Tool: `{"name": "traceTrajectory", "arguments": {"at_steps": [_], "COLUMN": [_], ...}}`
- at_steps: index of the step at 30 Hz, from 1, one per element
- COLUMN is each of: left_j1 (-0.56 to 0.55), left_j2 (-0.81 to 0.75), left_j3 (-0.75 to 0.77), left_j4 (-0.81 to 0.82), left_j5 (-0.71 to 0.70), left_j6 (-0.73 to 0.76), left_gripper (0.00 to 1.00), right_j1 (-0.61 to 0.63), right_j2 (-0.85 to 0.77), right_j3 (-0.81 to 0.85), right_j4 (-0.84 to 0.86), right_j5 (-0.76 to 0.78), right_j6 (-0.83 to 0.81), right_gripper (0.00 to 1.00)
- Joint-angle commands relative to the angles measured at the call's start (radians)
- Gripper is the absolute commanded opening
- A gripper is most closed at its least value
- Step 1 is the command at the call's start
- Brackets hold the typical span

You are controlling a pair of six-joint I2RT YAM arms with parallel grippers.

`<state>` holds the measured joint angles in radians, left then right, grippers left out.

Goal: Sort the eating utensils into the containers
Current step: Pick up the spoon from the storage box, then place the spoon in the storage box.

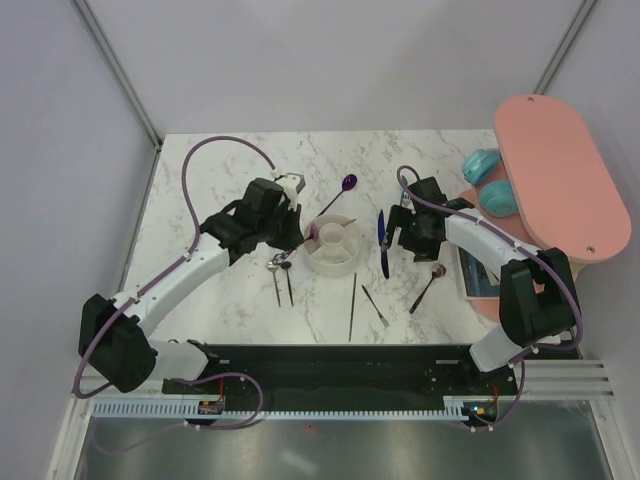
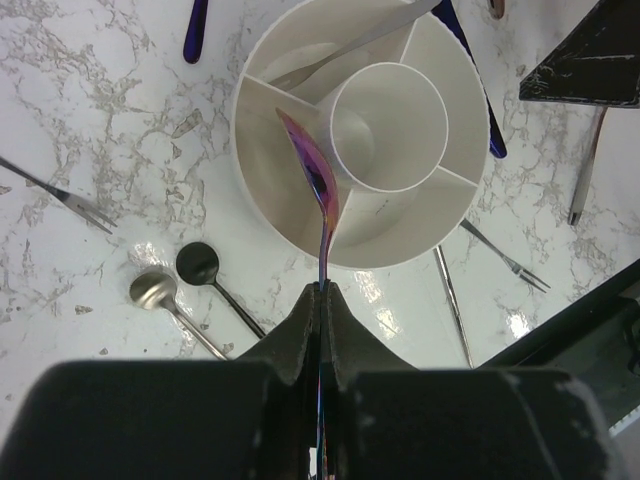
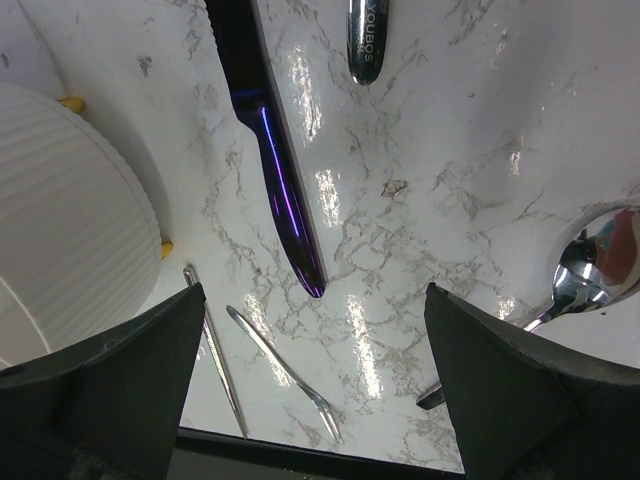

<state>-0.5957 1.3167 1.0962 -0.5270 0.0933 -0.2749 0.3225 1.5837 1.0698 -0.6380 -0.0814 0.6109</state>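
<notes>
The white round holder (image 1: 340, 250) stands mid-table. My left gripper (image 1: 302, 237) is shut on an iridescent purple spoon (image 2: 318, 190) by its handle. The spoon's bowl hangs over a ring section of the holder (image 2: 270, 170). One silver utensil (image 2: 340, 55) lies in another ring section. My right gripper (image 1: 396, 238) is open and empty, its fingertips (image 3: 120, 370) spread above a blue-purple knife (image 3: 285, 200) lying right of the holder. A small fork (image 3: 285, 375) and a stick (image 3: 215, 365) lie below the knife.
A silver spoon (image 2: 152, 290) and a black spoon (image 2: 198, 264) lie left of the holder, and a purple spoon (image 1: 344, 188) behind it. A dark spoon (image 1: 430, 285) lies to the right. The pink board (image 1: 560, 180) with teal objects (image 1: 490, 180) fills the far right.
</notes>
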Motion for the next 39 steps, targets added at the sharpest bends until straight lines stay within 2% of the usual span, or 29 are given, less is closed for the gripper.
{"name": "traceTrajectory", "arguments": {"at_steps": [1,11,27,39], "left_j1": [0.002,0.007,0.054,0.062], "left_j2": [0.033,0.121,0.302,0.322], "left_j3": [0.005,0.01,0.16,0.232], "left_j4": [0.028,0.024,-0.039,-0.087], "left_j5": [-0.004,0.031,0.115,0.106], "left_j6": [0.026,0.029,0.075,0.092], "left_gripper": [0.02,0.02,0.02,0.02], "right_j1": [-0.003,-0.002,-0.003,-0.003], "right_j2": [-0.01,-0.022,-0.048,-0.056], "right_j3": [-0.01,-0.016,0.001,0.015], "right_j4": [0.024,0.024,0.014,0.008], "right_j5": [0.011,0.014,0.005,0.009], "right_j6": [0.018,0.021,0.003,0.0], "right_gripper": [0.98,0.98,0.98,0.98]}}
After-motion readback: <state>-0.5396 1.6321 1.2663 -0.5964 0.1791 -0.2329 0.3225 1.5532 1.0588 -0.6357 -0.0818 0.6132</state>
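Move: My closed left fingers already hold the spoon by its handle. The storage box's middle is about 8 cm to their right, 3 cm ahead and 13 cm below. The black spoon lies almost beneath them, some 4 cm back and 1 cm left, with the silver spoon 4 cm farther left; a small fork lies about 9 cm ahead and 8 cm left. From my right hand, the box is roughly 15 cm left, level fore and aft. I keep my grip on the spoon and lower my left hand about 6 cm, tipping the fingers some 10 degrees steeper, so the spoon's bowl goes down into the box's left compartment. Then, staying low, I ease about 3 cm forward and slightly right, bringing the handle closer over the near-left rim; the spoon seems to bear on the box. ##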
